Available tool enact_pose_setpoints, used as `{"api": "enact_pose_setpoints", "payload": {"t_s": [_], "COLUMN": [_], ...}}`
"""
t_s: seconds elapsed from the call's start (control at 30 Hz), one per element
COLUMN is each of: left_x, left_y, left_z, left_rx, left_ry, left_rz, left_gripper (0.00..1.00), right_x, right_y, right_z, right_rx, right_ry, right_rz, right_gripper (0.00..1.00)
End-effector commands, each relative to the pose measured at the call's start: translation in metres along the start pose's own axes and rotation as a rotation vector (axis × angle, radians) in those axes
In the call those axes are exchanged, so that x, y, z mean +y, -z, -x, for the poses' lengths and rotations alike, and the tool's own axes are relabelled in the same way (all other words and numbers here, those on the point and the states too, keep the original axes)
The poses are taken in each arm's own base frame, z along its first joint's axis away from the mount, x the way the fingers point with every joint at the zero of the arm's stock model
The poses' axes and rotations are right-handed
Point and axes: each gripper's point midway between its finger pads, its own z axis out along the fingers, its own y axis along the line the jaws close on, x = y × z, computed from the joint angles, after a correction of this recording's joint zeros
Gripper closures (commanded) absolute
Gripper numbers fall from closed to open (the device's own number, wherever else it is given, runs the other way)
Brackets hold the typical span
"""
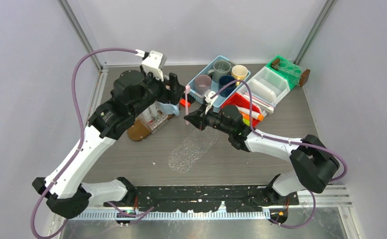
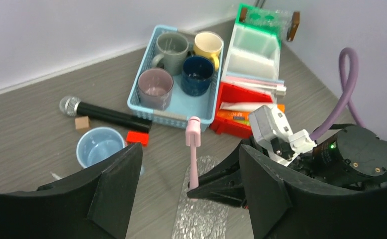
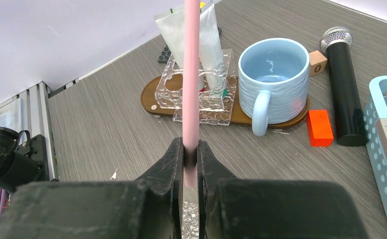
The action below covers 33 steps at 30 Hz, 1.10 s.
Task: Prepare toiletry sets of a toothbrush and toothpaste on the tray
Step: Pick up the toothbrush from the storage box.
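Observation:
My right gripper (image 3: pixel 190 149) is shut on the lower end of a pink toothbrush (image 3: pixel 191 74), holding it upright above the table. My left gripper (image 2: pixel 190 149) is open wide, one finger on each side of that toothbrush (image 2: pixel 193 149), and touches nothing. In the top view the left gripper (image 1: pixel 177 89) hovers just left of the brush (image 1: pixel 187 97), and the right gripper (image 1: pixel 188 119) is below it. The brown oval tray (image 3: pixel 151 97) carries a clear holder (image 3: pixel 201 102) with a white toothpaste tube (image 3: pixel 212 45) standing in it.
A light blue mug (image 3: pixel 273 74) stands on the tray's right end. A black microphone (image 3: pixel 343 84), an orange block (image 3: pixel 319 128) and a blue basket of mugs (image 2: pixel 146 99) lie nearby. A red bin (image 2: pixel 231 127) holds tubes and brushes. White bins (image 1: pixel 268 84) stand behind it, and a crinkled clear sheet (image 1: pixel 191 149) lies mid-table.

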Motion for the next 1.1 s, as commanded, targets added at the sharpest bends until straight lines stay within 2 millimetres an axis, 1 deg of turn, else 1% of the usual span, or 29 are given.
{"api": "enact_pose_setpoints", "payload": {"t_s": [0.0,0.03,0.13,0.2,0.33,0.53,0.57,0.63,0.77,0.87,0.93,0.97,1.03,1.07], "left_x": [0.006,0.003,-0.002,-0.002,0.000,-0.003,-0.007,-0.009,-0.009,-0.011,-0.012,-0.012,-0.012,-0.011], "left_y": [0.003,0.001,-0.009,-0.018,-0.034,-0.048,-0.049,-0.051,-0.049,-0.048,-0.047,-0.047,-0.046,-0.045], "left_z": [-0.033,-0.031,-0.038,-0.043,-0.046,-0.046,-0.047,-0.049,-0.053,-0.054,-0.054,-0.054,-0.053,-0.052], "left_rx": [0.225,0.234,0.281,0.300,0.295,0.293,0.301,0.312,0.326,0.334,0.335,0.335,0.329,0.324], "left_ry": [-0.037,-0.028,-0.011,-0.011,-0.003,0.010,0.017,0.024,0.042,0.061,0.066,0.069,0.067,0.063], "left_rz": [0.015,-0.001,-0.023,-0.020,-0.009,-0.026,-0.046,-0.059,-0.068,-0.080,-0.088,-0.090,-0.092,-0.091], "left_gripper": [0.28,0.28,0.30,0.31,0.36,0.43,0.45,0.50,0.64,0.69,0.74,0.79,0.97,1.00], "right_x": [0.006,0.006,0.008,0.009,0.011,0.012,0.012,0.012,0.013,0.013,0.014,0.014,0.013,0.013], "right_y": [0.005,0.005,0.006,0.006,0.006,0.006,0.006,0.006,0.006,0.006,0.006,0.006,0.006,0.007], "right_z": [0.020,0.020,0.021,0.020,0.018,0.017,0.017,0.017,0.018,0.018,0.018,0.017,0.018,0.018], "right_rx": [-0.052,-0.052,-0.051,-0.048,-0.040,-0.036,-0.035,-0.036,-0.037,-0.037,-0.036,-0.035,-0.037,-0.038], "right_ry": [0.057,0.058,0.062,0.066,0.073,0.080,0.081,0.081,0.082,0.082,0.080,0.079,0.077,0.077], "right_rz": [0.014,0.015,0.020,0.021,0.027,0.030,0.029,0.029,0.031,0.032,0.035,0.034,0.032,0.029], "right_gripper": [0.99,0.99,0.99,0.99,0.99,0.99,0.99,0.99,0.99,0.99,0.99,0.99,0.99,0.97]}}
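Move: The pink toothbrush stands nearly upright in the right hand's closed fingers, its toothbrush head about 3 cm ahead of the open left hand, 3 cm to its right and 8 cm below. From the left hand, the blue mug is some 15 cm ahead, 7 cm left; the red block 16 cm ahead, level sideways; both about 37 cm lower. The toothbrush head is about 13 cm above the right hand, 1 cm forward. Left hand sinks about 8 cm, right and forward, tipping down 20 degrees, and pinches the right-held brush's head. ##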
